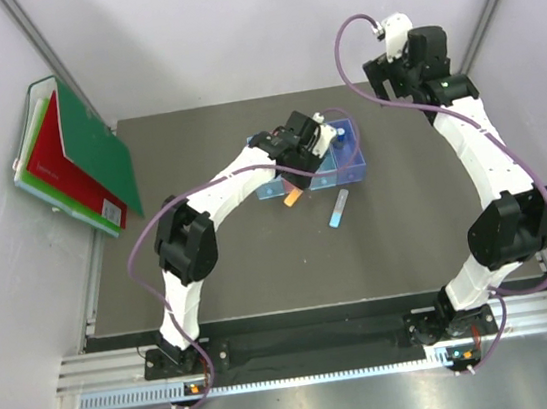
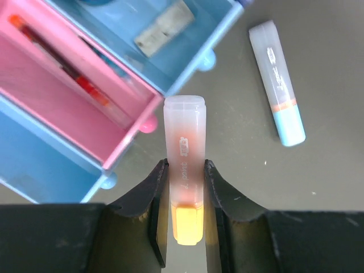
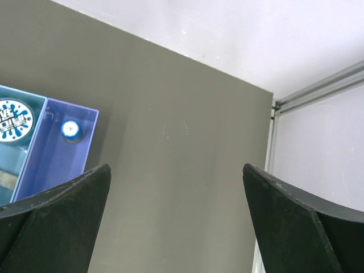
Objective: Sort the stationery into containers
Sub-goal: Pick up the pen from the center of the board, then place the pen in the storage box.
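Note:
My left gripper [image 2: 185, 165] is shut on the yellow-pink stick [image 2: 185, 142], both fingers pressing its sides just above the yellow end. The stick's pale cap points at the near corner of the pink bin [image 2: 122, 122], which holds a red-black pen [image 2: 62, 65]. The blue bin [image 2: 193, 54] beside it holds a beige eraser [image 2: 165, 28]. A light-blue stick [image 2: 277, 82] lies loose on the dark mat to the right. My right gripper [image 3: 176, 176] hangs open over bare mat, right of the violet-blue bin [image 3: 34, 176] with a round-capped bottle [image 3: 70, 129] and the round blue tin [image 3: 14, 118].
Green and red folders [image 1: 75, 155] lean against the left wall. The row of bins [image 1: 348, 159] sits mid-table, with the light-blue stick [image 1: 339, 208] just in front of it. A metal frame post [image 3: 273, 148] borders the mat on the right.

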Controlling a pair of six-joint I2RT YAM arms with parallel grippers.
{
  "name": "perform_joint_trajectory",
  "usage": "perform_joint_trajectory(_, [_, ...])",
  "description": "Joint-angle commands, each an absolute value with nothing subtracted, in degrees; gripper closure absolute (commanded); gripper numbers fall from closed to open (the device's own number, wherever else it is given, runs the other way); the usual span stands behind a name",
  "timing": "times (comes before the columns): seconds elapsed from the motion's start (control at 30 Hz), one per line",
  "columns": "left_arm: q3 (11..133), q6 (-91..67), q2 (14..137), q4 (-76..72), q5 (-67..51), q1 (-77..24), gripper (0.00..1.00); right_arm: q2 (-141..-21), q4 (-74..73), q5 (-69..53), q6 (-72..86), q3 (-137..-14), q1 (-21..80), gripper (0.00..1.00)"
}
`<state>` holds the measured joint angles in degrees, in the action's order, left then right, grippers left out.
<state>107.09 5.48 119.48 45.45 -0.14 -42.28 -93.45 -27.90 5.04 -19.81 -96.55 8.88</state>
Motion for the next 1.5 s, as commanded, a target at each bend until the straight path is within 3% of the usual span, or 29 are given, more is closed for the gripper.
perform_joint_trajectory(0.0, [111.43, 1.24, 115.40, 40.18, -0.53, -38.34, 1.00, -93.43, -25.49, 6.42, -21.00, -100.28, 9.58, 0.01])
perform_joint_trajectory(0.5, [118.83, -7.64, 123.92, 31.64, -1.41, -26.99, 1.00, -95.98, -26.19, 6.94, -21.80, -102.74, 9.58, 0.01])
perform_joint_trajectory(1.0, [116.01, -7.21, 128.41, 29.08, 8.70, -25.58, 1.00, -96.50, -26.37, 7.38, -22.67, -102.75, 9.58, 0.01])
perform_joint_trajectory(1.47, [110.66, -8.35, 126.57, 31.82, 6.86, -25.75, 1.00, -97.03, -26.28, 7.30, -22.76, -103.45, 9.58, 0.01])
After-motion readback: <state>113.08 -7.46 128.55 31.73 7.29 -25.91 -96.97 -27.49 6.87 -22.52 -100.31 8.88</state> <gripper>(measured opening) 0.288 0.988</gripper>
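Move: The left hand already holds the yellow-capped pen just in front of the box. The empty blue compartment at the box's left end lies about 17 cm ahead, 8 cm to the left and 9 cm below. Next to it, the pink compartment with two pens is some 17 cm straight ahead, the round jar about 20 cm ahead and 7 cm right, and the blue-capped marker level with the hand, 12 cm right. From the right hand, the empty compartment is roughly 5 cm ahead, 36 cm left and 29 cm below. Forward and leftward, about 15 cm and 10 cm, the left hand carries the pen from in front of the box to over the empty blue end compartment. It arcs up some 8 cm, comes back down to about its starting height and eases slightly lower, turning about 30 degrees counter-clockwise while the fingers keep their grip. ##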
